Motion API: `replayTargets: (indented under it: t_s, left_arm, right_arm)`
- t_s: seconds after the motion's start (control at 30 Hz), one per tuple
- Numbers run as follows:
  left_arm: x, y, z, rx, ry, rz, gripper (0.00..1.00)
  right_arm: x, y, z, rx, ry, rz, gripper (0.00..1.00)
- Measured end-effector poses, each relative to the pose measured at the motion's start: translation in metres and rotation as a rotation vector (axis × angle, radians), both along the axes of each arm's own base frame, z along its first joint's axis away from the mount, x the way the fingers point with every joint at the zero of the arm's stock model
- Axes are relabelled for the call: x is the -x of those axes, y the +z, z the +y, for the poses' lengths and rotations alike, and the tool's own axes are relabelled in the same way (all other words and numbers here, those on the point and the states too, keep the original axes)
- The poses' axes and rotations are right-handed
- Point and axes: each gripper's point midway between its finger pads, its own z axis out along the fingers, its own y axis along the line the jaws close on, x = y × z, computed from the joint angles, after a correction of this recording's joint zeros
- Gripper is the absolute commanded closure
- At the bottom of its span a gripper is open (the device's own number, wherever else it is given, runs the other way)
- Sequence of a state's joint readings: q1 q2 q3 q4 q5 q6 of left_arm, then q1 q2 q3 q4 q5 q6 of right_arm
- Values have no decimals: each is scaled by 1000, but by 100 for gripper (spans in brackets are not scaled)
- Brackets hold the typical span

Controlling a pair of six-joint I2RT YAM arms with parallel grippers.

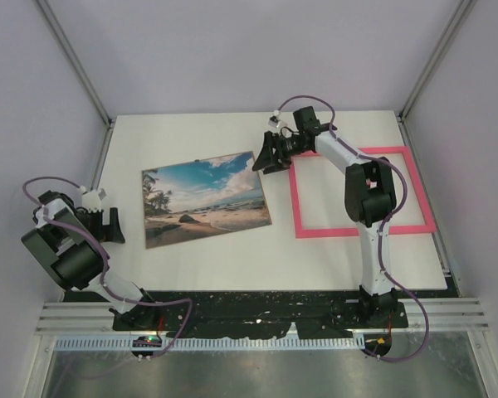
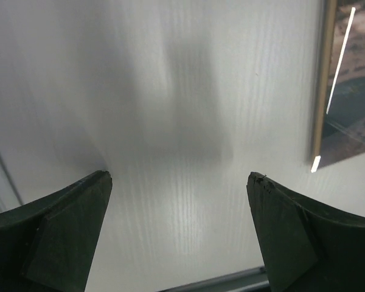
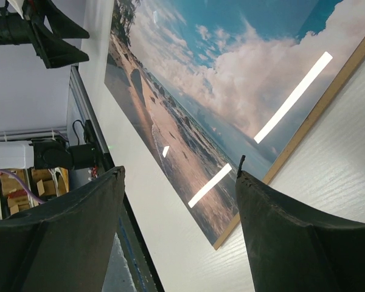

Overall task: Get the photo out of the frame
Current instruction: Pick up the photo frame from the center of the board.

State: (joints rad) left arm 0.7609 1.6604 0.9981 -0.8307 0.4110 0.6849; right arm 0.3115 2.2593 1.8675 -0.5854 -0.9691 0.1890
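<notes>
The photo [image 1: 206,199], a beach print with blue sky and clouds, lies flat on the white table left of centre, outside the frame. A thin brown edge runs along its border in the right wrist view. The pink frame [image 1: 293,199] lies to its right with bare table inside it. My right gripper [image 1: 266,155] hovers open by the photo's far right corner, nothing between its fingers; the photo [image 3: 231,79] fills that wrist view ahead of the gripper [image 3: 179,173]. My left gripper [image 1: 114,225] stands open and empty left of the photo [image 2: 347,91], over bare table [image 2: 179,182].
The right arm [image 1: 365,186] reaches over the pink frame's interior. Metal rails [image 1: 100,166] border the table at the left and right, with grey walls beyond. The left arm [image 3: 42,30] shows at the top left of the right wrist view.
</notes>
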Motion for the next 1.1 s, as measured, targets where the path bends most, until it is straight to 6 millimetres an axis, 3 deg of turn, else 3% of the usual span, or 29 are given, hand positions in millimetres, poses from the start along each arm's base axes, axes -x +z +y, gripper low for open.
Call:
replayTargets:
  t_s: [0.2, 0.4, 0.73, 0.97, 1.1]
  left_arm:
    - [-40, -3, 33, -92, 59, -128, 0]
    - [-60, 0, 44, -90, 71, -185, 0]
    - [-62, 4, 18, 5, -2, -209, 0]
    - [-62, 7, -7, 86, -196, -179, 0]
    - [-72, 13, -21, 199, -321, -167, 0]
  right_arm:
    - [3, -2, 4, 15, 8, -13, 21]
    - [0, -6, 3, 43, -9, -15, 21]
    - [-5, -2, 1, 57, -28, -29, 21]
    - [-6, -3, 0, 61, -31, -29, 21]
    - [-8, -5, -3, 74, -43, -29, 21]
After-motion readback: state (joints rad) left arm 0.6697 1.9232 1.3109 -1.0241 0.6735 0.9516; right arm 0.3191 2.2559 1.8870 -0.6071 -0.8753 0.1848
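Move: The photo lies flat at the centre of the board, its middle about 11 cm ahead of the left hand and 25 cm to its right, some 2 cm lower. Its near left corner is roughly level with that hand, only about 8 cm to the right. The empty pink frame lies beyond, about 66 cm right and 12 cm ahead. From the right hand, the photo's middle is about 15 cm left, 9 cm back and 10 cm below. Bring the wide-open left gripper forward about 6 cm, low over the board and swinging some 4 cm out to the left, then sweep it back right about 6 cm towards the photo's left edge, edging slightly farther forward. Tip the fingers about 10 degrees more forward early on, and turn the wrist clockwise nearly 20 degrees in the last part. Hold short of the photo. ##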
